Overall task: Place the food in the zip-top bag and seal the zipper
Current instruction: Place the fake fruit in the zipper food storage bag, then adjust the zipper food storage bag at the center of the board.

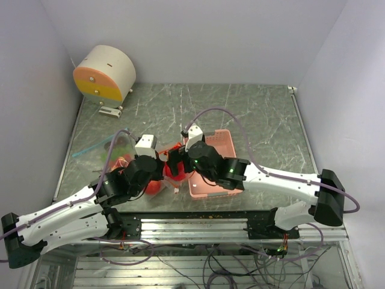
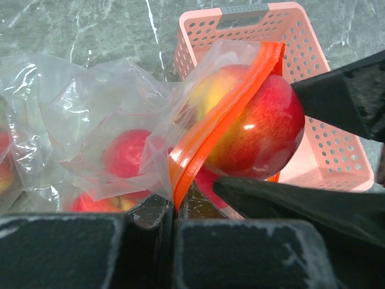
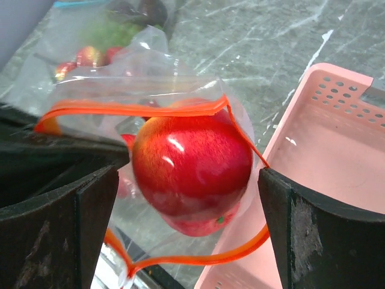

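Observation:
The clear zip-top bag (image 2: pixel 90 120) lies on the table with its orange zipper (image 2: pixel 204 144) held up. My left gripper (image 2: pixel 173 208) is shut on that zipper edge. A glossy red apple (image 3: pixel 192 159), part of the food, sits in the bag's open mouth, ringed by the orange zipper (image 3: pixel 132 109). My right gripper (image 3: pixel 188 192) stands open around it, with a gap between each finger (image 3: pixel 96 198) and the apple. More red food (image 2: pixel 123 153) lies deeper in the bag, and something green lies in another bag to the left. From above, both grippers (image 1: pixel 163 170) (image 1: pixel 177 162) meet at the table's middle.
The pink perforated tray (image 1: pixel 224 143) stands just right of the bag, under my right arm. A round white and orange drum (image 1: pixel 105 73) sits at the back left corner. A thin teal strip (image 1: pixel 90 147) lies left of the bag. White walls close the sides.

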`<state>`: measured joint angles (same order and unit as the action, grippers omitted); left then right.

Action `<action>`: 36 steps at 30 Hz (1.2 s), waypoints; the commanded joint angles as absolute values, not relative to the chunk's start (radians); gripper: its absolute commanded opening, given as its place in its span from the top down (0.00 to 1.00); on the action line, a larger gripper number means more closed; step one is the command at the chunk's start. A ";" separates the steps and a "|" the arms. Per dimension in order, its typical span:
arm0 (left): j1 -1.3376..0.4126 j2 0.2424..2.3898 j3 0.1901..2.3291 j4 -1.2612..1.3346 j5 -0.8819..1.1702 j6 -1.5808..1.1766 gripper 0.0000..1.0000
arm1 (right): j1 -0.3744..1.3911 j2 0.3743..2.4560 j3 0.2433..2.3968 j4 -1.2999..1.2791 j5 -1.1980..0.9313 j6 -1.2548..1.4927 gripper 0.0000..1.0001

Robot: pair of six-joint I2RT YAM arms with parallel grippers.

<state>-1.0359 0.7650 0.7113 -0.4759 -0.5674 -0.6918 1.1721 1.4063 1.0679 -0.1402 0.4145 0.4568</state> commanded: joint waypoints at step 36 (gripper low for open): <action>-1.033 0.845 0.734 -0.393 -0.550 -0.675 0.93 | 1.193 1.237 0.783 -0.137 0.371 0.531 0.62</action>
<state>-1.0359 0.8520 0.7109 -0.4374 -0.5571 -0.6872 1.1896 1.1965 0.7559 -0.1688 0.2943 0.5316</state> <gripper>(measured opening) 0.075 0.391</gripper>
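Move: The right hand is wide open in the bag's mouth, the last big red fruit between and just below its fingers. The near right stretch of the orange zipper rim lies roughly 4 cm back, 4 cm right and 3 cm below it. The pink basket's middle is some 13 cm right, about level fore-and-aft and 11 cm down. From the left hand, which already pinches the rim's left end, that stretch is about 4 cm back, 7 cm right and a little lower. The left fingers keep their pinch on the zipper rim, sinking a centimetre or so. The open right hand comes free of the fruit, up about 7 cm while easing back and right, then drops nearly 14 cm beside the bag's right side, ending some 5 cm back and right of its start, fingers more than half closed, close to the orange rim. ##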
